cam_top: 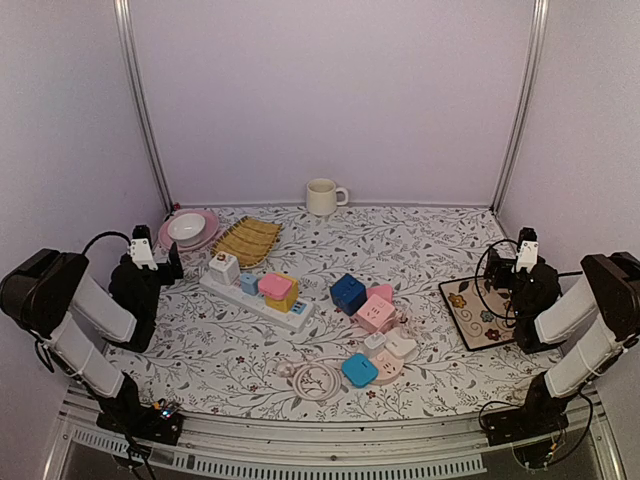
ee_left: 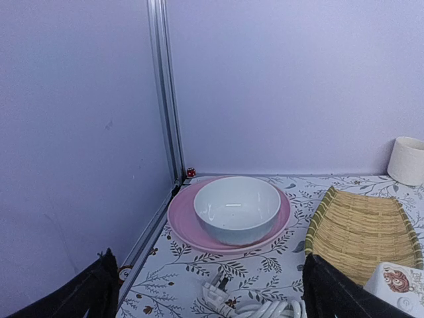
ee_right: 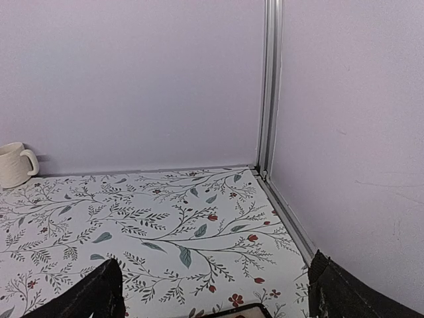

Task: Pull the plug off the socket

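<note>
A white power strip, the socket (cam_top: 258,298), lies left of centre on the floral table. Three plugs sit in it: a white cube adapter (cam_top: 223,268), a small light-blue one (cam_top: 249,284) and a pink-topped yellow one (cam_top: 278,290). My left gripper (cam_top: 168,262) hangs open just left of the strip's far end, apart from it. In the left wrist view the gripper (ee_left: 212,301) is empty, with the white adapter (ee_left: 397,285) at the lower right corner. My right gripper (cam_top: 505,266) is open at the far right, and its wrist view (ee_right: 218,301) shows bare table and the edge of the patterned coaster between the fingers.
A white bowl (ee_left: 236,209) on a pink plate (ee_left: 182,222), a bamboo tray (ee_left: 361,232) and a mug (cam_top: 322,196) stand at the back. Loose blue (cam_top: 348,293) and pink (cam_top: 375,312) adapters, a coiled cable (cam_top: 315,378) and a patterned coaster (cam_top: 475,310) lie right of the strip.
</note>
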Robot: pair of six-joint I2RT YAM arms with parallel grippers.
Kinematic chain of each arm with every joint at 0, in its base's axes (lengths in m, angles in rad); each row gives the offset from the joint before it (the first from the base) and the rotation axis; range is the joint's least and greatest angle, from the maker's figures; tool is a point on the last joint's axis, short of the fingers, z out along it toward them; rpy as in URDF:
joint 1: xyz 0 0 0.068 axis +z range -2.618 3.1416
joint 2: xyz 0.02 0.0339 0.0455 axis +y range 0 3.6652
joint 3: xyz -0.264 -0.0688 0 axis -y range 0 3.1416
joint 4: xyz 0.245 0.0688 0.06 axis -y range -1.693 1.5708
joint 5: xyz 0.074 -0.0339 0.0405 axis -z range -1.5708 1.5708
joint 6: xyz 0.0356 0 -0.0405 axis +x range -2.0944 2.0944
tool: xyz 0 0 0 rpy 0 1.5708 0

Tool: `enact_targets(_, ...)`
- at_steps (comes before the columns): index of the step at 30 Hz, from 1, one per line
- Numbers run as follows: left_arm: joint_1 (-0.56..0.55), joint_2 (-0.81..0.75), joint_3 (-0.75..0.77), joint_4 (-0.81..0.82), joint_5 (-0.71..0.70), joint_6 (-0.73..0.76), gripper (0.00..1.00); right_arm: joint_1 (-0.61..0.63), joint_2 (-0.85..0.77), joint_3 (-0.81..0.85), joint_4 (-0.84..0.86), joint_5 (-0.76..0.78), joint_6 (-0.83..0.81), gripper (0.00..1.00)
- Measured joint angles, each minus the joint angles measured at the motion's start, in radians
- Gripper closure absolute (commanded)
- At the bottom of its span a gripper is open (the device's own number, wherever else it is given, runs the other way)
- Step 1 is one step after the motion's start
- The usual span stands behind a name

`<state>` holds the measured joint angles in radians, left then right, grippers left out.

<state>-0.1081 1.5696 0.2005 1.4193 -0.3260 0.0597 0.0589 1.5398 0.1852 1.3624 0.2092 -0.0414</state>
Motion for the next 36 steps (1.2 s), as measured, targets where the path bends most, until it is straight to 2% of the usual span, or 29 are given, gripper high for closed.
enact_targets(13,0.000,0.000,0.000,0.000,-0.001,0.000,0.03,0.000,0.000,0.000,0.000,0.000,0.000,0.01)
enact_targets(20,-0.020,-0.064,0.003,-0.057,-0.077,0.005,0.03,0.000,-0.008,0.000,-0.003,0.022,0.005,0.01)
enact_targets(23,-0.073,-0.210,0.078,-0.230,-0.113,0.027,0.03,0.000,-0.013,-0.003,0.008,0.026,0.004,0.01)
enact_targets(28,-0.103,-0.480,0.283,-0.571,-0.026,-0.070,0.03,0.007,-0.022,-0.030,0.042,0.026,0.003,0.01)
enact_targets(32,-0.105,-0.564,0.397,-0.777,0.064,-0.159,0.03,0.008,-0.022,-0.038,0.061,0.026,0.000,0.01)
enact_targets(36,-0.092,-0.584,0.412,-0.941,0.099,-0.269,0.03,0.013,-0.023,-0.058,0.092,0.029,-0.002,0.01)
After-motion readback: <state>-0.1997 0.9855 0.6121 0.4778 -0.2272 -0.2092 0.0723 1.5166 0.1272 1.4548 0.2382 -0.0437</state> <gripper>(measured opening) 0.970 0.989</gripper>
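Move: Some 20 cm to the left hand's right and about level with it front-to-back lies the middle of the socket strip, roughly 15 cm lower. Near its left end sits the white block, 12 cm right and 7 cm ahead; the light blue block is 17 cm right and 2 cm ahead, and the pink-yellow block 24 cm right and level. For the right hand, the strip is about 53 cm to the left and level. Rising steeply from rest after a short pause, the left hand climbs about 19 cm and drifts some 5 cm to its right, then sinks back 2 cm. The empty gripper stays wide open, touching nothing; its tips lift briefly and mostly level off, while it turns about 10 degrees clockwise and rolls some 15 degrees, left side down. ##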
